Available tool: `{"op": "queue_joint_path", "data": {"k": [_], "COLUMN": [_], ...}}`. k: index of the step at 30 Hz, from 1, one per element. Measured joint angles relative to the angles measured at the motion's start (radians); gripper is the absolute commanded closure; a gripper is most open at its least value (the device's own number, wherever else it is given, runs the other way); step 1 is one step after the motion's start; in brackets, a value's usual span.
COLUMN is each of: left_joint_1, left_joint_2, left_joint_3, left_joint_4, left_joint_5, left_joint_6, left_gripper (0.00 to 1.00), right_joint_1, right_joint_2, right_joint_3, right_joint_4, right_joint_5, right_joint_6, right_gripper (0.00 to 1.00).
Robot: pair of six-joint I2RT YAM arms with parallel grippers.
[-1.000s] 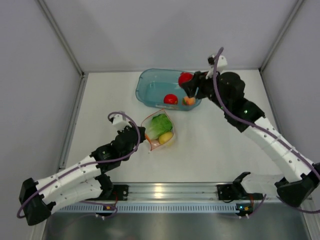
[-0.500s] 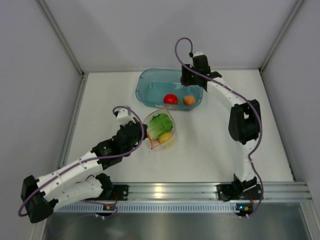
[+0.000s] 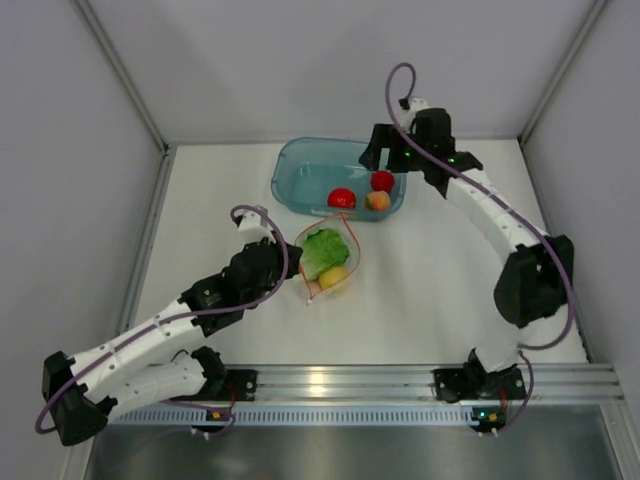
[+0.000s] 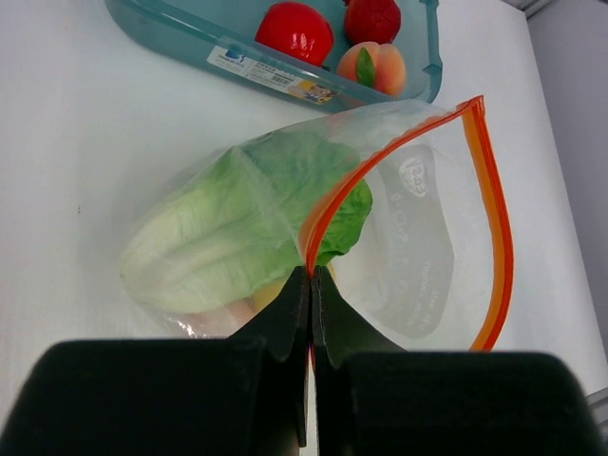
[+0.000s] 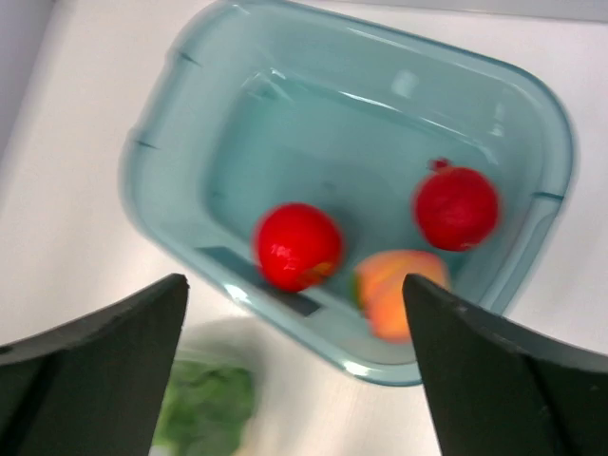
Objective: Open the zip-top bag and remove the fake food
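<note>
The clear zip-top bag (image 3: 332,262) lies open on the table, its orange zip strip (image 4: 495,220) spread wide. Inside are the green-white lettuce (image 4: 242,223) and a yellow fruit (image 3: 334,277). My left gripper (image 4: 311,275) is shut on the zip strip at the bag's left lip. My right gripper (image 5: 294,280) is open and empty above the teal bin (image 3: 290,165). In the bin lie two red round pieces (image 5: 297,245) (image 5: 456,207) and a pink peach (image 5: 399,290).
The bin (image 4: 228,59) sits just behind the bag, almost touching its mouth. Grey walls enclose the table on the left, back and right. A metal rail runs along the near edge (image 3: 330,380).
The red piece my right gripper held a second ago now lies in the bin, and that gripper stands open. My left gripper has shifted slightly right with the bag's lip.
</note>
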Motion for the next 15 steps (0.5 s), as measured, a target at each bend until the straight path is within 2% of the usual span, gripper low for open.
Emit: {"op": "queue_joint_path", "data": {"k": [2, 5, 7, 9, 12, 15], "left_joint_1": [0.000, 0.000, 0.000, 0.000, 0.000, -0.006], "left_joint_2": [0.000, 0.008, 0.016, 0.017, 0.024, 0.030], "left_joint_3": [0.016, 0.049, 0.061, 0.061, 0.061, 0.056], "left_joint_4": [-0.004, -0.003, 0.004, 0.006, 0.015, 0.035], "left_joint_5": [0.005, 0.009, 0.012, 0.012, 0.010, 0.003], "left_joint_6": [-0.002, -0.019, -0.039, -0.063, -0.112, -0.164], "left_gripper": [1.00, 1.00, 1.00, 1.00, 1.00, 1.00], "right_joint_1": [-0.014, -0.018, 0.024, 0.127, 0.313, 0.417], "right_joint_2": [-0.149, -0.363, -0.478, -0.584, -0.713, -0.783], "right_joint_3": [-0.146, -0.315, -0.387, -0.466, -0.579, -0.648], "right_joint_4": [0.060, 0.089, 0.093, 0.103, 0.101, 0.086], "right_joint_5": [-0.109, -0.155, -0.111, -0.048, 0.015, 0.097], "right_joint_6": [0.070, 0.164, 0.191, 0.214, 0.254, 0.308], "right_gripper": [0.19, 0.20, 0.22, 0.29, 0.31, 0.35]}}
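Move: The green lettuce in the open bag lies some 19 cm back from the right hand, 14 cm to its left and 11 cm below. The yellow food is about 5 cm nearer the robot than the lettuce and 2 cm to the right of it. In the blue bin, the peach is about 3 cm back and 15 cm below the right hand, with the rounder tomato 9 cm left of the peach. From the left hand, the lettuce is roughly 6 cm ahead, 5 cm right and 9 cm below. The bag with the lettuce is what the empty right hand returns to, sweeping quickly back about 25 cm from over the bin, rising and bearing slightly left, rolling left side up some 20 degrees as its fingers narrow to about two-thirds open. The left hand keeps its pinch on the bag's rim, lifts it about 3 cm, eases right and rolls left side down. ##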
